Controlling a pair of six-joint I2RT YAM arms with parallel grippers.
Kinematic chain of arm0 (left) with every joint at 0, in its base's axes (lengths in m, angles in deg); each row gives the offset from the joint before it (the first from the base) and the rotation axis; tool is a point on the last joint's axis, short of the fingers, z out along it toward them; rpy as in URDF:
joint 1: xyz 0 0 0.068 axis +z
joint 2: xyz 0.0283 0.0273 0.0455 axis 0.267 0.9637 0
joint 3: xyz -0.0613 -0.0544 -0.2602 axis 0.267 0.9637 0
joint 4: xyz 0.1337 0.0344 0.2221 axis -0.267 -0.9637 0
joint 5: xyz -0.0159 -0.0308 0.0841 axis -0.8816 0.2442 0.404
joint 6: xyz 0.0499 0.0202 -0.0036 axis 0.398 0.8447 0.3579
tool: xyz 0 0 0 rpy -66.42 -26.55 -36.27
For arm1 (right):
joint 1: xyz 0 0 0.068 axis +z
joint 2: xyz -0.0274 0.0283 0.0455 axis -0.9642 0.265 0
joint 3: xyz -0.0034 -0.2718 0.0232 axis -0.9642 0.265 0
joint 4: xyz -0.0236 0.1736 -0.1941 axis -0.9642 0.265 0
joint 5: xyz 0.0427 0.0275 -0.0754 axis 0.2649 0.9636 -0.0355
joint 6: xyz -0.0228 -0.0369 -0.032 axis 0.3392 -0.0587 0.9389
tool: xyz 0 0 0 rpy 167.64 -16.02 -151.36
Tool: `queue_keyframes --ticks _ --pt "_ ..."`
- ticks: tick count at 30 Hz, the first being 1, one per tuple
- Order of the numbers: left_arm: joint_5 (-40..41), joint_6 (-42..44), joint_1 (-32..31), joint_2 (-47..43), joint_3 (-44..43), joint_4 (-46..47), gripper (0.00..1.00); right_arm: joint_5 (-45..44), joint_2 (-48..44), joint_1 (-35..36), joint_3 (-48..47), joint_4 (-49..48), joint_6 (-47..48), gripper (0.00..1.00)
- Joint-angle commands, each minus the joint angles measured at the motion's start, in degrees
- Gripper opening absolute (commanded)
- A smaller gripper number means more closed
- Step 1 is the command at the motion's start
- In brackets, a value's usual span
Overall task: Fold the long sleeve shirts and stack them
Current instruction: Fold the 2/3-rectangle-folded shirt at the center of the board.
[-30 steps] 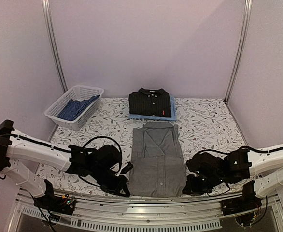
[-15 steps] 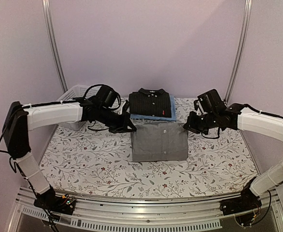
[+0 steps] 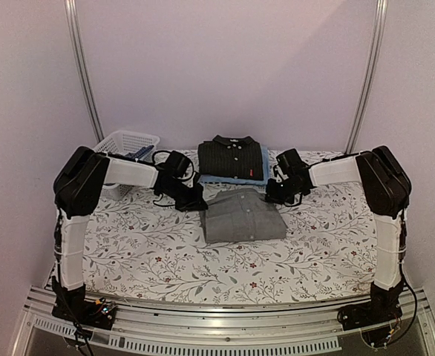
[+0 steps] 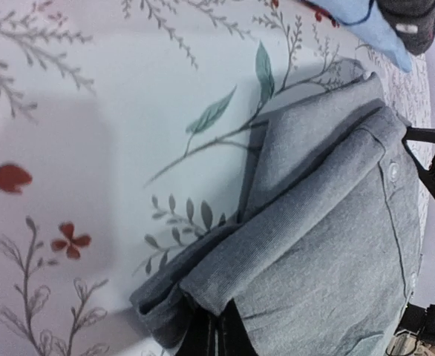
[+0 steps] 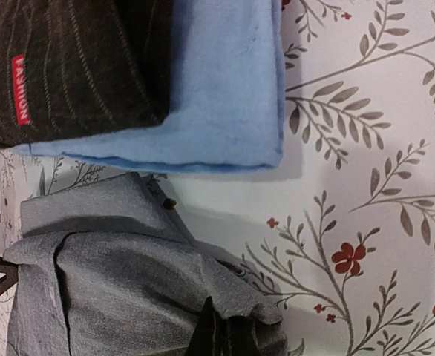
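Note:
The grey long sleeve shirt [image 3: 243,216] lies folded in half on the floral table, just in front of the back pile. That pile is the black shirt [image 3: 231,157] on top of the light blue shirt [image 3: 265,173]. My left gripper [image 3: 196,203] is shut on the grey shirt's far left corner [image 4: 203,289], with cloth wrapped over its fingertips [image 4: 219,328]. My right gripper [image 3: 274,196] is shut on the far right corner [image 5: 247,297]. The black shirt's red tag [image 5: 21,89] and the light blue shirt [image 5: 225,89] lie close beyond the right gripper [image 5: 216,331].
A white lattice basket [image 3: 128,137] stands at the back left behind my left arm, with some blue cloth [image 3: 139,153] in it. The floral tablecloth [image 3: 151,252] stretches toward the near edge. Pale lavender walls and metal posts close in the back and sides.
Both grippers have carried the grey shirt's near hem from the table's front edge to the back, folding it in half. The arms now reach far over the table.

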Motion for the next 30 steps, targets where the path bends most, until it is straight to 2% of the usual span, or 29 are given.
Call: queue_keyframes --ticks 1,4,6,10,13,21,30 --pt "0.1 -0.3 -2.5 -7.9 11.3 2.1 0.0 0.8 -6.7 5.1 15.0 1.1 -1.8 0.0" --pt "0.9 -0.7 -4.7 -15.1 19.4 4.3 0.0 -0.9 -16.9 10.6 25.9 0.4 -6.3 0.0" --pt "1.3 -1.3 -5.6 -21.2 24.1 5.4 0.0 -3.9 -22.8 14.3 29.6 2.2 -10.4 0.0" --pt "2.0 -2.2 -6.8 -30.2 30.0 6.0 0.0 -10.9 -34.3 17.9 31.9 5.9 -15.1 0.0" --pt "2.4 -2.5 -7.1 -34.3 31.7 5.0 0.0 -12.3 -37.8 18.5 31.2 6.1 -15.4 0.0" --pt "5.7 -2.1 -5.7 -37.8 33.4 2.8 0.0 -14.2 -36.1 18.9 25.9 6.1 -13.8 0.0" --pt "6.7 0.5 -1.1 -30.8 31.9 3.6 0.0 -13.9 -24.0 15.7 17.3 2.5 -8.7 0.0"
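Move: The gray shirt's middle lies about 14 cm right of the left hand and 3 cm back, or some 9 cm left of the right hand and 7 cm back, both hands already pinching its far edge. The bare-board spot it is taken to is roughly 14 cm back and 7 cm right of the left hand, 17 cm back and 15 cm left of the right. Beyond, the dark shirt stack sits some 17 cm ahead and 10 cm right of the left hand, 14 cm ahead and 13 cm left of the right. Keeping their shut grip on the two corners of the gray shirt's far edge, both hands drag it low over the board straight back, away from the dark shirt stack, about 13 cm with the left and 20 cm with the right. They then lift that edge some 9 cm and, held high, ease a few centimetres left and forward again, the left starting to sink. ##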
